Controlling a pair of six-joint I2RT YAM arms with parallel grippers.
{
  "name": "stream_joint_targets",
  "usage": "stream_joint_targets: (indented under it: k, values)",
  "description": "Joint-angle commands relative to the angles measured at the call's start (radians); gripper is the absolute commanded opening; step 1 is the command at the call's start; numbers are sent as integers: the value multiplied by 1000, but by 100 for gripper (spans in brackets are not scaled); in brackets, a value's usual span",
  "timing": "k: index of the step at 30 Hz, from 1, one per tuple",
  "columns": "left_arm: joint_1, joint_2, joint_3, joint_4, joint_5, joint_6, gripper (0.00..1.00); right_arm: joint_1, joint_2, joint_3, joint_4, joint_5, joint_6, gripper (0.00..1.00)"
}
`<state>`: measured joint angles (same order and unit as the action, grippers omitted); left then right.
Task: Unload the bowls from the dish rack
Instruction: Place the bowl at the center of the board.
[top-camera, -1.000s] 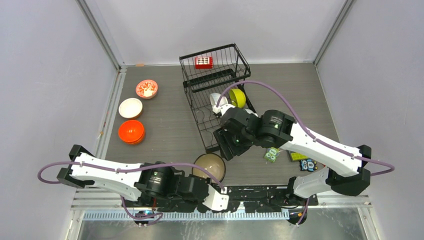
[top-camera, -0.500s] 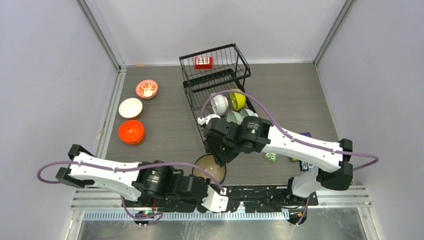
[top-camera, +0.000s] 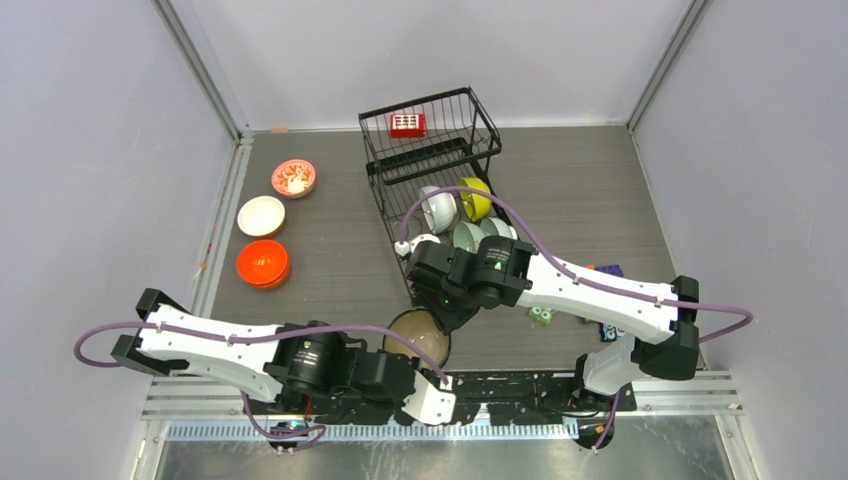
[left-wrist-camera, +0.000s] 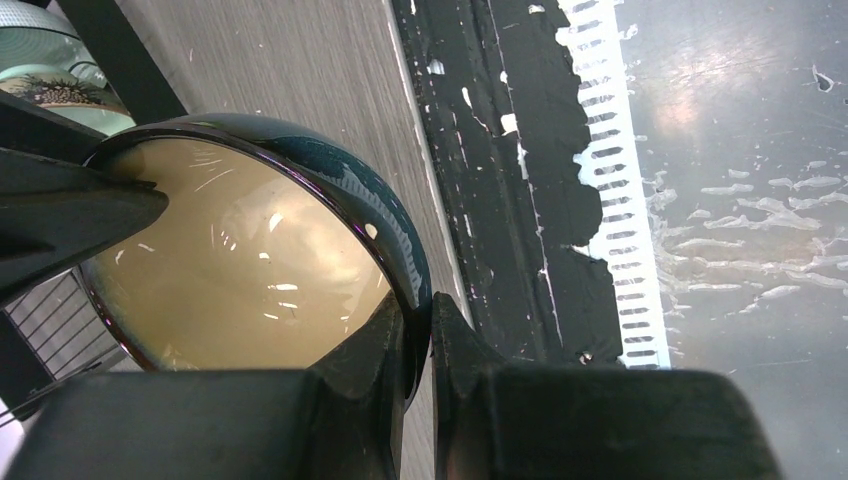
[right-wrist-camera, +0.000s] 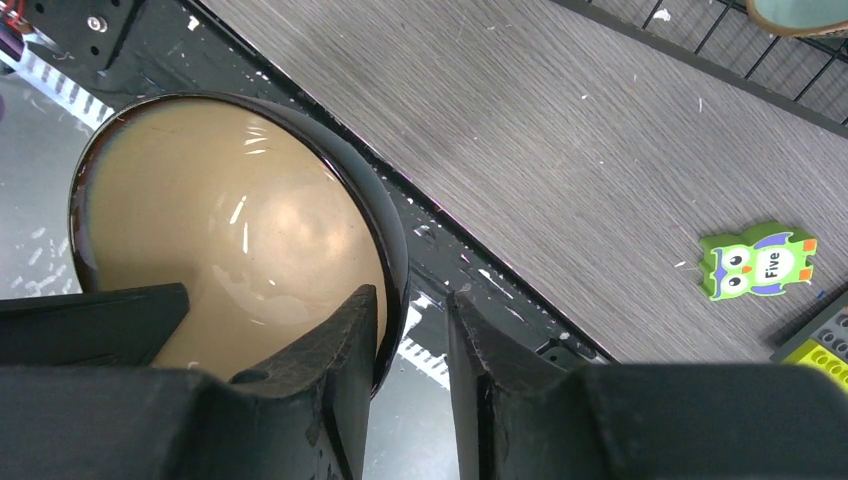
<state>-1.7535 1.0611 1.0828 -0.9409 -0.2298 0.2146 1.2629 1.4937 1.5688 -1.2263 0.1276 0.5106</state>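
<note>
A dark bowl with a tan inside (top-camera: 418, 335) (left-wrist-camera: 250, 260) (right-wrist-camera: 230, 230) hangs tilted at the table's near edge. My left gripper (top-camera: 428, 368) (left-wrist-camera: 418, 305) is shut on its rim. My right gripper (top-camera: 441, 314) (right-wrist-camera: 412, 295) straddles the rim on the opposite side: one finger lies inside the bowl, the other stands a small gap outside it. The black wire dish rack (top-camera: 430, 150) holds a white bowl (top-camera: 438, 208), a lime-yellow bowl (top-camera: 476, 197) and pale mint bowls (top-camera: 468, 235). Red-patterned (top-camera: 293, 178), white (top-camera: 261, 215) and orange (top-camera: 263, 262) bowls sit on the table at the left.
A green owl card (top-camera: 542, 315) (right-wrist-camera: 757, 262) and flat toy blocks (top-camera: 603, 327) lie right of the rack's front. The black mounting rail (top-camera: 500, 385) runs along the near edge, right under the held bowl.
My right arm has moved slightly down at the dark bowl, and its jaws have narrowed around the rim. The left arm has held still.
</note>
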Motion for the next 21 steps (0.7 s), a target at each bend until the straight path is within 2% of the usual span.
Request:
stream_joint_targets:
  k: [1, 6, 11, 14, 15, 21]
  values:
    - [-6, -19, 60, 47, -18, 10, 0, 10, 4, -18, 28, 14, -5, 36]
    - [-5, -11, 60, 50, -28, 4, 0, 15, 2, -50, 50, 1, 7, 30]
    - [-6, -16, 51, 55, -42, -5, 0, 23, 0, -62, 62, -5, 16, 15]
    - [-6, -22, 48, 60, -61, -8, 0, 27, -5, -57, 60, 2, 23, 1]
    - [-6, -23, 47, 62, -69, -11, 2, 28, -7, -55, 60, 3, 25, 1]
    - [-6, -31, 47, 76, -107, -44, 55, 32, -39, -35, 49, 50, 53, 1]
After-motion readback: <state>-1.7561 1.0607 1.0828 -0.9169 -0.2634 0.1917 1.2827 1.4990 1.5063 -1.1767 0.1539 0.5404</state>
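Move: The brown bowl is still in my left hand by its near rim, its middle some 6 cm ahead of that hand and a couple of centimetres lower. From my right hand, its fingers open around the far right rim, the bowl's middle lies about 5 cm left, 3 cm back and 4 cm below. The nearest pale green bowl in the rack stands roughly 16 cm ahead and 6 cm right of my right hand, and the owl block about 24 cm right, level with it. I sink my right hand about 1.5 cm so that the far right rim sits deeper between its fingers, and shut them to pinch the rim. My left hand keeps its grip almost in place until then, and only at the end opens its fingers to let go of the near rim, barely shifting. ##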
